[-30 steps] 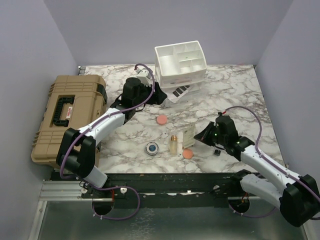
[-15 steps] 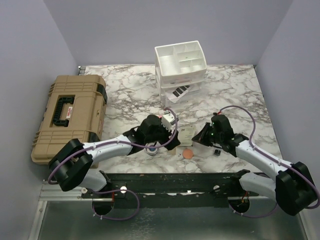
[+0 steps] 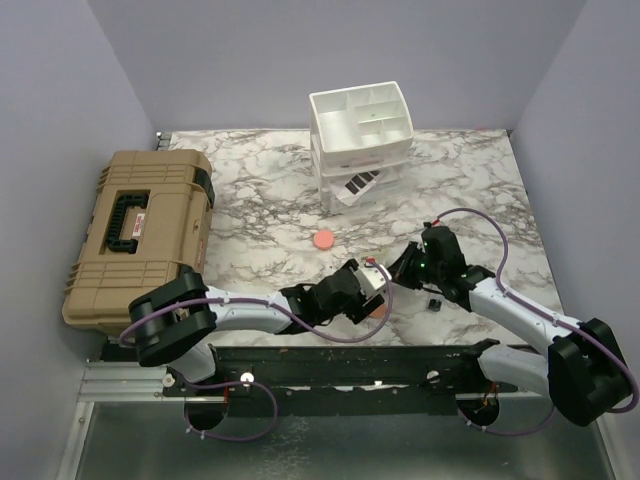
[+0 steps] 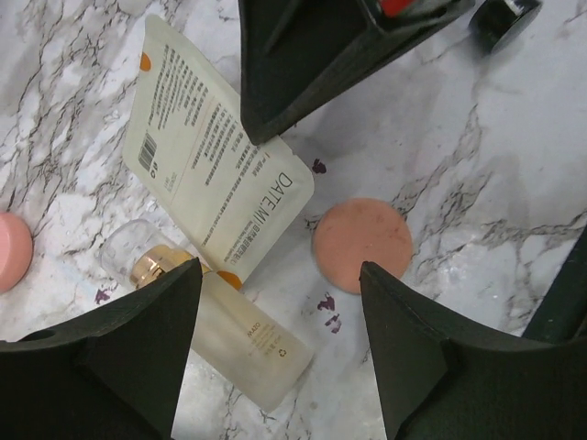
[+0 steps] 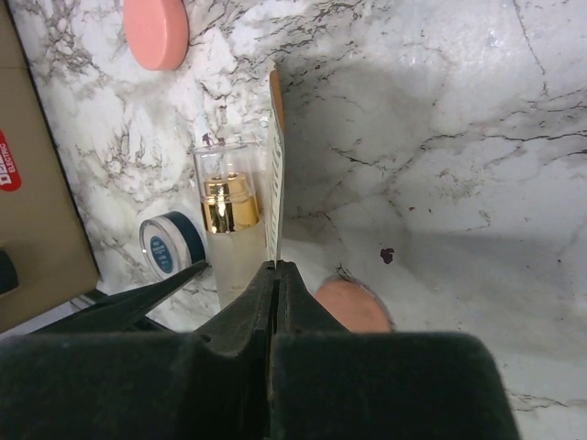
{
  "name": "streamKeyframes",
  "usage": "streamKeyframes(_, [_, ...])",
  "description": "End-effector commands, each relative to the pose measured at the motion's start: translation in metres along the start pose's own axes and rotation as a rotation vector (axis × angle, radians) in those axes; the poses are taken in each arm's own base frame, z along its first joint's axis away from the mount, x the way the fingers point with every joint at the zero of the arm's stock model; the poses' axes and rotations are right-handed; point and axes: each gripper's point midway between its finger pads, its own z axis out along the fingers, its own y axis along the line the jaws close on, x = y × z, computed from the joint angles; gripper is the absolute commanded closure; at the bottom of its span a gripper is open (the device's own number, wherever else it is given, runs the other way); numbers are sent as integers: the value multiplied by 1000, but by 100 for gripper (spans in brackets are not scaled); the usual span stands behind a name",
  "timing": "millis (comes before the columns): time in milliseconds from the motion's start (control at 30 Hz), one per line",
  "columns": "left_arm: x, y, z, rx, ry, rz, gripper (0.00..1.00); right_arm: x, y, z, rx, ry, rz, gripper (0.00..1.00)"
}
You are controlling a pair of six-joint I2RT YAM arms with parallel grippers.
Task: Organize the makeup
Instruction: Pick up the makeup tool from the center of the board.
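My right gripper (image 5: pixel 275 266) is shut on the near edge of the cream sachet (image 4: pixel 215 183), which shows edge-on (image 5: pixel 275 174) in the right wrist view. My left gripper (image 4: pixel 280 270) hangs open just above the table, straddling the amber bottle (image 4: pixel 225 325) and a peach puff (image 4: pixel 362 243). The two grippers (image 3: pixel 378 285) (image 3: pixel 393 272) nearly meet near the front edge. The round blue compact (image 5: pixel 170 246) lies left of the bottle (image 5: pixel 229 229). A pink puff (image 3: pixel 323 240) sits alone mid-table. The black strip palette (image 3: pixel 360 183) lies in the organizer's clear bottom drawer. A tiny dark vial (image 3: pixel 434 302) stands by the right arm.
The white compartmented organizer (image 3: pixel 362 125) stands at the back centre. A big tan hard case (image 3: pixel 135 235) fills the left side. The left arm lies low along the table's near edge, and the right arm reaches in from the right.
The left arm has swung from the organizer down to the front of the table and now hovers over the bottle and puff, jaws slightly wider. The right gripper edged left, staying shut.
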Motion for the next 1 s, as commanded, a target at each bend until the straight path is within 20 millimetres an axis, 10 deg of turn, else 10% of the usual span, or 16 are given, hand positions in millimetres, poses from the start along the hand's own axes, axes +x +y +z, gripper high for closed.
streamKeyframes(0, [2,21,7,-184,-10,79,28,-8,21,-2,-64,-10,-7,99])
streamKeyframes(433, [11,25,30,-302,-84,56,42,-7,24,-2,-80,1,2,99])
streamKeyframes(967, [15,29,31,-337,-111,25,94,-12,28,5,-72,3,11,99])
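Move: The makeup tool, a flat cream packet stood on edge and still pinched by the right fingers, has its middle about 5 cm ahead of the left hand, 2 cm right and slightly lower. From the right hand it is roughly 2 cm ahead, 3 cm left. The gold-capped bottle lies some 3 cm to the left of the left hand, 1 cm ahead and about 4 cm below; the peach disc is around 4 cm back from that hand, 3 cm right and 5 cm below. The left hand sinks and pushes forward to the near lower end of the packet, ending some 3.5 cm farther out and 2.5 cm lower, while its wrist swings counter-clockwise and the fingertips lift (about 20 degrees in all), then its wide-open fingers close almost fully and pinch that end. The right hand keeps its shut grip on the packet's side and drifts a centimetre or so each forward, left and up, taking the packet along. ##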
